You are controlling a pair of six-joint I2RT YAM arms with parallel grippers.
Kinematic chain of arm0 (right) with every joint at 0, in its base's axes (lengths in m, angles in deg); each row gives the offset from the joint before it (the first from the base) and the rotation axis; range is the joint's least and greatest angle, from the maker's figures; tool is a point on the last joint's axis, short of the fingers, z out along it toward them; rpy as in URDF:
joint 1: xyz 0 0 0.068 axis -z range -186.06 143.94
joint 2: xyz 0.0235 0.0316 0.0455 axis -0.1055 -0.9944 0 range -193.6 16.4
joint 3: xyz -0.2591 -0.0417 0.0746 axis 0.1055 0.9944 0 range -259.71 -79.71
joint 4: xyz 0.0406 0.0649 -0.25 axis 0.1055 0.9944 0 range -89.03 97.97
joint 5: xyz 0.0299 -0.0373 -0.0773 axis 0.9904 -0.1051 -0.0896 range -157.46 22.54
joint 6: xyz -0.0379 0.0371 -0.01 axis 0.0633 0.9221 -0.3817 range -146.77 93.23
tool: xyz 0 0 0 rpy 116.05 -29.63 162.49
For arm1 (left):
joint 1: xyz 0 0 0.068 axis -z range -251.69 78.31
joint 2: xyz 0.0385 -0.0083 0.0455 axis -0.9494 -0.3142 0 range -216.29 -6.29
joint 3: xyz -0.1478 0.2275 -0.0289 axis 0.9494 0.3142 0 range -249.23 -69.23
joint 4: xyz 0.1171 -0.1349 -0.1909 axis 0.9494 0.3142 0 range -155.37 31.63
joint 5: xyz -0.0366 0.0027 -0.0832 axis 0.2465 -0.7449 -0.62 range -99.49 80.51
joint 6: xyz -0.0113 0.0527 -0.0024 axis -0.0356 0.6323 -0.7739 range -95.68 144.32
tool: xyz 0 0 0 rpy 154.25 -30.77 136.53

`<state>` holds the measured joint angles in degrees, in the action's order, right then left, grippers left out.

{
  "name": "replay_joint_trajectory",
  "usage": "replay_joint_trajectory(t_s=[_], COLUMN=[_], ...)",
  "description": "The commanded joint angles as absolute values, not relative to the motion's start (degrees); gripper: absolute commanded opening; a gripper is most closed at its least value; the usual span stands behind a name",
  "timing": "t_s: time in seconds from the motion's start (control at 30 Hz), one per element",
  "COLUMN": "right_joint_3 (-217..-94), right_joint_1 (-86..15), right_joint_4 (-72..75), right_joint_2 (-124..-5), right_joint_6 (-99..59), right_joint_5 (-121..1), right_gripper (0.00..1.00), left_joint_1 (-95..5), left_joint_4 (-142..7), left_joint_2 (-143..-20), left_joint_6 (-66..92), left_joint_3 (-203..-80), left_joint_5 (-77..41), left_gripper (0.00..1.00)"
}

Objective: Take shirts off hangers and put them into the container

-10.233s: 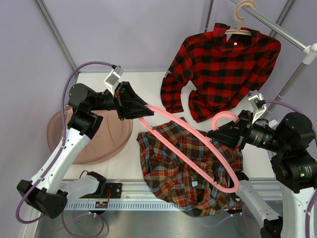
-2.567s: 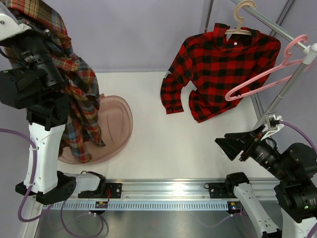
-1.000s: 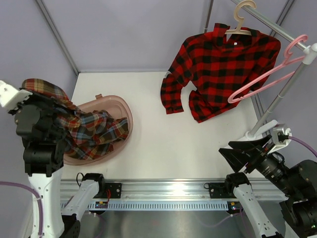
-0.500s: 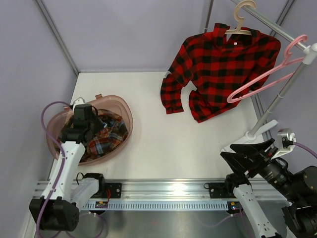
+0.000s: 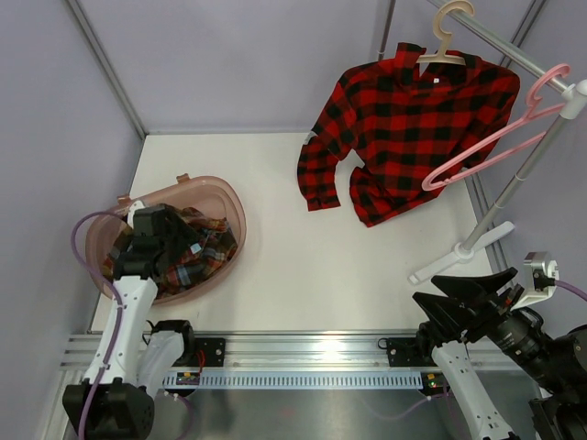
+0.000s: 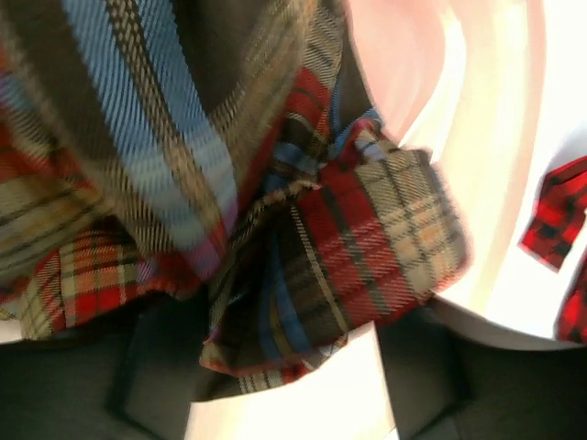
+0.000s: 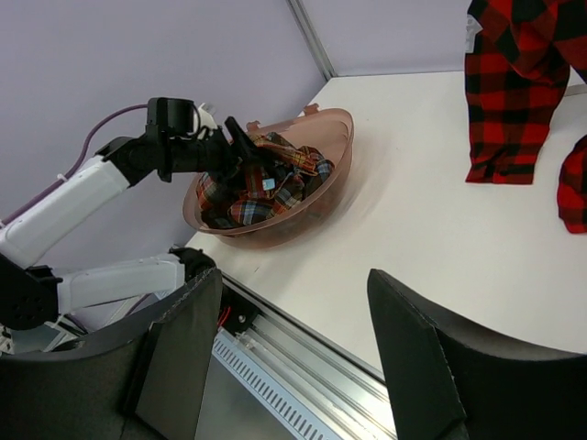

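Note:
The multicolour plaid shirt (image 5: 197, 257) lies bunched in the pinkish container (image 5: 229, 197). My left gripper (image 5: 170, 240) is down in the basin on top of it. In the left wrist view the plaid cloth (image 6: 348, 229) fills the left and middle of the picture, and my left gripper (image 6: 289, 385) has its dark fingers (image 6: 151, 357) spread wide, a loose fold sagging between them. The red-and-black shirt (image 5: 413, 115) hangs on the beige hanger (image 5: 449, 37). The pink hanger (image 5: 495, 137) hangs bare on the pole. My right gripper (image 5: 468, 298) is open and holds nothing at the near right.
The grey rack pole (image 5: 527, 165) slants up from its foot (image 5: 459, 257) at the right. In the right wrist view my right gripper (image 7: 293, 367) looks across the table at the basin (image 7: 275, 229), with the metal rail (image 7: 303, 376) below.
The left arm came down into the basin with the plaid shirt, and its jaws have spread apart. The right arm drew back and lower toward the near edge.

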<state>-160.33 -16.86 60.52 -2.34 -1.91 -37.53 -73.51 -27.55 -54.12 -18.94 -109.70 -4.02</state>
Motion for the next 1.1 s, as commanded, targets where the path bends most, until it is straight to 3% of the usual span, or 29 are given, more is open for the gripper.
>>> replay_joint_trajectory(t_s=[0.0, 0.07, 0.1, 0.13, 0.23, 0.33, 0.4, 0.47, 0.6, 0.73, 1.07], right_joint_3=[-160.8, -160.5, -160.3, -159.8, -159.5, -160.7, -161.8, -162.8, -165.2, -166.8, -164.4], right_joint_1=[-16.6, -16.7, -16.7, -16.7, -16.7, -16.7, -16.6, -16.6, -16.7, -16.5, -16.5], right_joint_4=[60.9, 60.5, 60.1, 59.3, 57.8, 57.1, 56.6, 56.1, 54.9, 54.9, 53.7], right_joint_2=[-2.2, -2.3, -2.4, -2.5, -3.4, -4.6, -5.6, -6.4, -8.5, -9.0, -8.7], right_joint_6=[-2.0, -1.9, -1.8, -1.4, -0.8, -0.9, -0.8, -0.6, 0.8, 0.7, -0.1], right_joint_5=[-37.2, -37.4, -37.5, -37.4, -37.1, -38.0, -38.2, -38.5, -37.2, -37.1, -36.9], right_gripper=[0.74, 0.74, 0.74, 0.74, 0.74, 0.74, 0.74, 0.75, 0.74, 0.74, 0.73], left_joint_1=[-73.2, -72.9, -72.7, -72.7, -72.3, -72.0, -68.4, -65.4, -56.2, -55.7, -53.7], left_joint_4=[-27.0, -26.2, -25.6, -24.9, -28.3, -41.7, -59.5, -71.3, -79.8, -96.1, -115.8], left_joint_2=[-46.6, -43.8, -42.7, -42.8, -44.8, -47.8, -50.7, -57.9, -73.4, -87.4, -113.2], left_joint_6=[-16.4, -14.4, -12.7, -11.6, -8.2, -5.3, -3.9, -2.1, 4.9, -1.0, -6.2], left_joint_3=[-117.6, -121.7, -123.9, -128.6, -135.7, -135.4, -133.6, -136.1, -147.3, -154.3, -171.6], left_joint_5=[3.0, 4.7, 5.0, 4.3, -3.0, -22.1, -35.2, -40.8, -50.2, -54.1, -61.4], left_gripper=[0.82, 0.95, 0.95, 0.95, 0.74, 0.75, 0.77, 0.8, 0.88, 0.94, 0.99])
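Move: The red-and-black shirt hangs some 20 cm ahead of my left hand, 45 cm to its right and 25 cm above. The pink hanger is about 10 cm ahead, 58 cm right and 38 cm up. The plaid shirt lies in the container just under this hand, the container's middle about 3 cm ahead and 8 cm below. From my right hand, the red-and-black shirt is about 42 cm ahead, 3 cm left and slightly lower. My left hand, already parted, comes free of the plaid cloth and climbs fast out of the container, about 30 cm nearly straight up. I then swing it right and forward towards the hanging red-and-black shirt, lifting and turning the fingers clockwise until they point right and slightly up, opened wide. My empty right hand rises some 4 cm. ##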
